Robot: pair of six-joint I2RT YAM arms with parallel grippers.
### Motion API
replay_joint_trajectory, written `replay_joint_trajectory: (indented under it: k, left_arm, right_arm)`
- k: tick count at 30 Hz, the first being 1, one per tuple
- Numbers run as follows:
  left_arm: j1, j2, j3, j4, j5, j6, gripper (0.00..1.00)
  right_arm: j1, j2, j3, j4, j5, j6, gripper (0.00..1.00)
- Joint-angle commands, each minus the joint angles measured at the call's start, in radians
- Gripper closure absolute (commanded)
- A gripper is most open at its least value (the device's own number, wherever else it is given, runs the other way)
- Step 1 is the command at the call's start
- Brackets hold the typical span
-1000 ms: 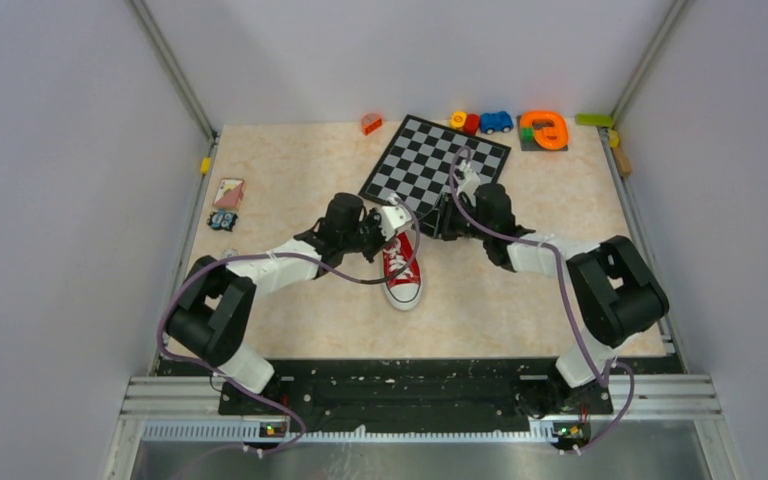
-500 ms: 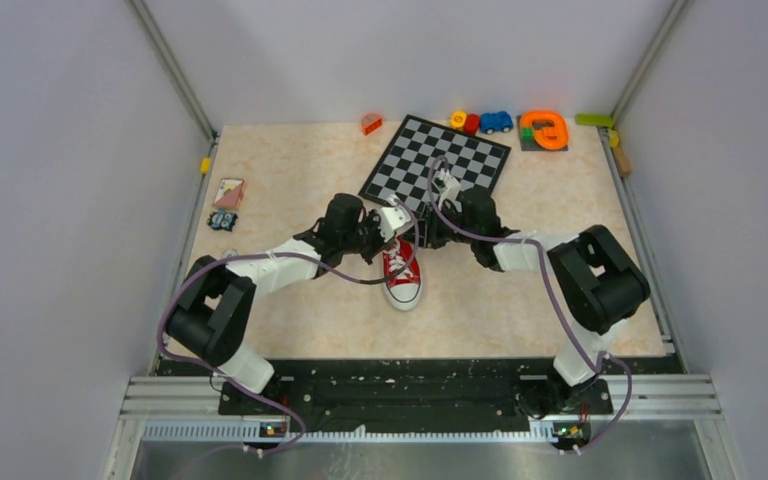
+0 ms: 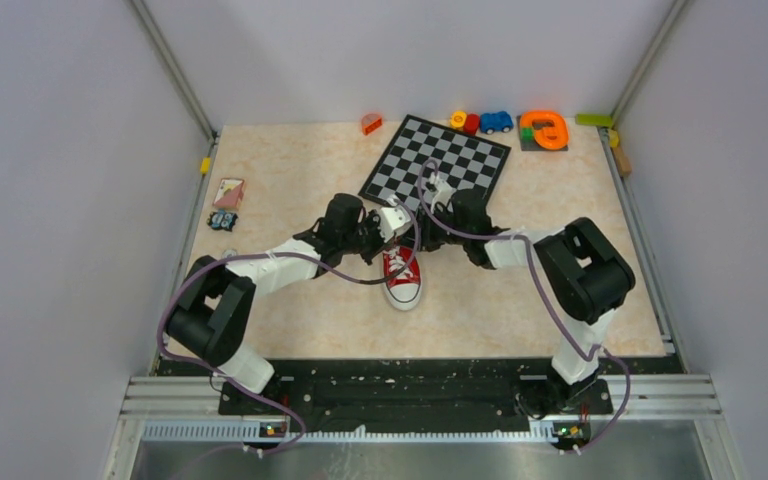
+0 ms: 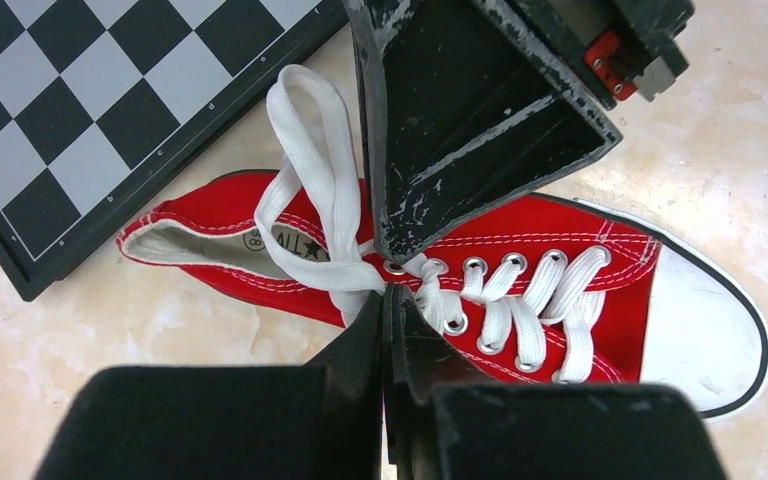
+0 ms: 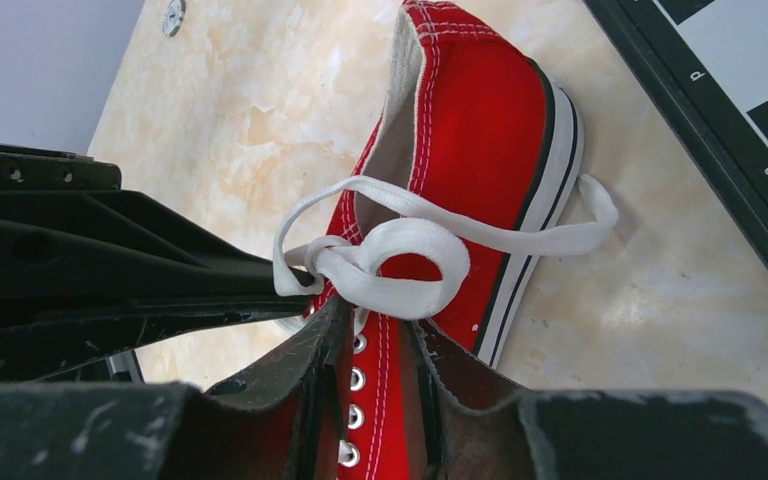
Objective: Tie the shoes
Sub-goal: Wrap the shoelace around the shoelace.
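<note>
The shoes are one red sneaker (image 3: 401, 272) with white laces, lying mid-table with its toe toward the arms. The left wrist view shows it (image 4: 625, 295) sideways, with a long lace loop (image 4: 310, 120) trailing past its side. My left gripper (image 4: 388, 292) is shut, its tips pinching the lace at the knot by the top eyelets. My right gripper (image 5: 385, 320) hangs over the eyelet row of the sneaker (image 5: 480, 130) with a narrow gap between its jaws. A lace loop (image 5: 410, 265) lies across its fingertips. Both grippers meet above the shoe's opening.
A chessboard (image 3: 436, 160) lies just behind the shoe's heel, its edge (image 5: 720, 90) close to the right gripper. Small toys line the back edge: a blue car (image 3: 496, 121), an orange piece (image 3: 545, 128), a red block (image 3: 371, 123). Cards (image 3: 228, 192) lie at the left.
The right arm has moved a little left and down, and its jaws have narrowed. The left arm and the shoe have stayed put.
</note>
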Motion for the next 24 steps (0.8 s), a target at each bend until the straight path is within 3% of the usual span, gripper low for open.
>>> replay_joint_trajectory:
  k: [1,4,8,24]
  left_arm:
    - [0.004,-0.021,0.029,-0.008,0.021,-0.002,1.0]
    - [0.004,-0.023,0.031,-0.013,0.026,-0.003,1.0]
    - [0.005,-0.021,0.036,-0.016,0.031,-0.02,1.0]
    - [0.008,0.047,0.112,-0.082,0.037,-0.173,1.0]
  right_arm:
    - [0.023,0.024,0.052,0.026,-0.015,-0.008,0.75]
    - [0.026,0.032,0.062,0.024,-0.018,-0.007,0.8]
    - [0.027,0.022,0.049,0.059,-0.062,-0.004,1.0]
    - [0.027,-0.093,-0.057,0.139,-0.072,0.016,1.0]
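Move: The white lace that the right fingers are about to shut on runs round the left fingertips, about 1 cm to the right hand's left and some 1 cm below it; the left hand already pinches it right at its own hand point. From the right hand, the shoe's opening is about 6 cm ahead, 2 cm left and 5 cm down. The toe cap is some 10 cm back and level sideways, 6 cm down, and the chessboard's middle about 16 cm ahead, 6 cm right, 9 cm down. The right hand, its fingers a quarter open, edges about 1 cm left to the closed left fingertips and shuts on the lace beside them, then draws back towards the toe and a little up, nearly 2 cm in all. The left hand keeps its pinch on the lace, at first almost still, and late on shifts about 1 cm up and to the right while its wrist turns some 10 degrees. ##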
